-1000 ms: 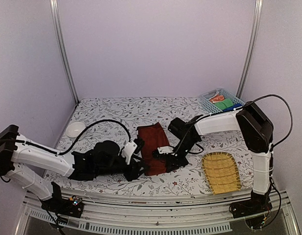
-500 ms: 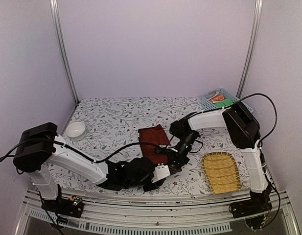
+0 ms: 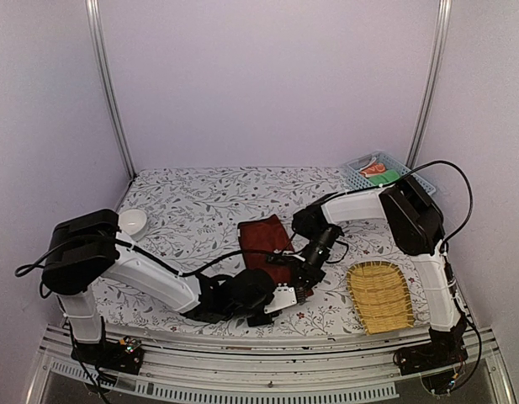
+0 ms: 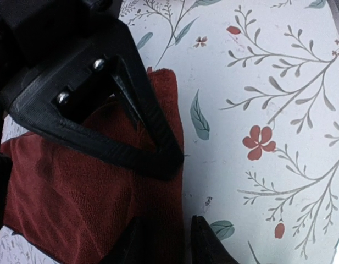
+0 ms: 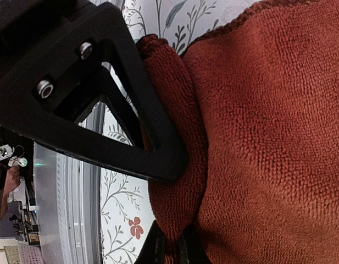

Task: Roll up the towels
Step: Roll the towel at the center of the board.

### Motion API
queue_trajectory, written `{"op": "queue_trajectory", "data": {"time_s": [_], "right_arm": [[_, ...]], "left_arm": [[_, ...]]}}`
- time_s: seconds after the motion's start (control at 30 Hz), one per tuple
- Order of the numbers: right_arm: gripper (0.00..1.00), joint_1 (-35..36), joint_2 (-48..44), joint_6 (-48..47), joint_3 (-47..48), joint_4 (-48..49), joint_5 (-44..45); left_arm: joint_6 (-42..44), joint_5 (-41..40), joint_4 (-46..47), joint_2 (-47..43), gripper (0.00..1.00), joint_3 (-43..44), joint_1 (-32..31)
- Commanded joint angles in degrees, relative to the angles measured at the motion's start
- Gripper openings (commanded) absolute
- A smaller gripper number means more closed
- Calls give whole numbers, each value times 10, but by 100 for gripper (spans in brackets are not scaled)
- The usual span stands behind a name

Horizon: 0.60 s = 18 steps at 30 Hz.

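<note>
A dark reddish-brown towel [image 3: 263,238] lies in the middle of the flowered table cloth, its near end gathered into a thick fold [image 5: 174,181]. My right gripper [image 5: 172,248] is shut on that fold at the towel's near right corner [image 3: 299,284]. My left gripper [image 4: 168,242] comes in low from the left [image 3: 284,296]. It stands open astride the towel's near edge: one finger [image 4: 131,245] is over the cloth, the other over the bare table. The two grippers almost touch, and each one's black triangular finger fills the other's wrist view.
A woven bamboo tray [image 3: 379,296] lies to the right of the grippers. A white bowl [image 3: 131,222] stands at the left. A blue basket [image 3: 370,162] with orange and green cloths sits at the back right. The table's front rail [image 3: 242,370] runs just on the near side of the left gripper.
My left arm has come down at the towel's near right corner and its jaws have narrowed. The right gripper has kept its hold, and the towel's near end has bunched up.
</note>
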Motion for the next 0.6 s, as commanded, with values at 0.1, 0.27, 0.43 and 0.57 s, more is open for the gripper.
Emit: {"op": "queue_trajectory", "data": {"time_s": [0.1, 0.27, 0.43, 0.57], "right_arm": [[8, 2, 34, -2, -2, -4, 32], [24, -13, -2, -32, 12, -43, 2], [51, -78, -100, -66, 35, -74, -56], [50, -133, -176, -43, 30, -42, -85]], "left_arm": [[-13, -5, -33, 26, 20, 25, 7], [-34, 22, -79, 15, 6, 39, 14], [-102, 142, -175, 9, 0, 81, 47], [-169, 272, -207, 22, 0, 106, 85]]}}
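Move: The towel's thick rolled near edge runs left-right through both hands: its middle is about 3 cm to the right of the left hand, standing between its still-open fingers, and about 2 cm to the left of the right hand, which already pinches it. The towel's flat body is centred roughly 10 cm ahead of the left hand and 2 cm to its left. The woven tray sits level with the right hand, some 19 cm to its right. The left hand stays almost in place at the towel's near edge and shuts its fingers on the rolled strip, then tips about 15 degrees more steeply down while edging barely a centimetre forward and right. Once that grip is made, the right hand opens to about half, lets go of the strip, and lifts up and forward with a little drift to the right, about 8 cm in all and speeding up as it clears the cloth. ##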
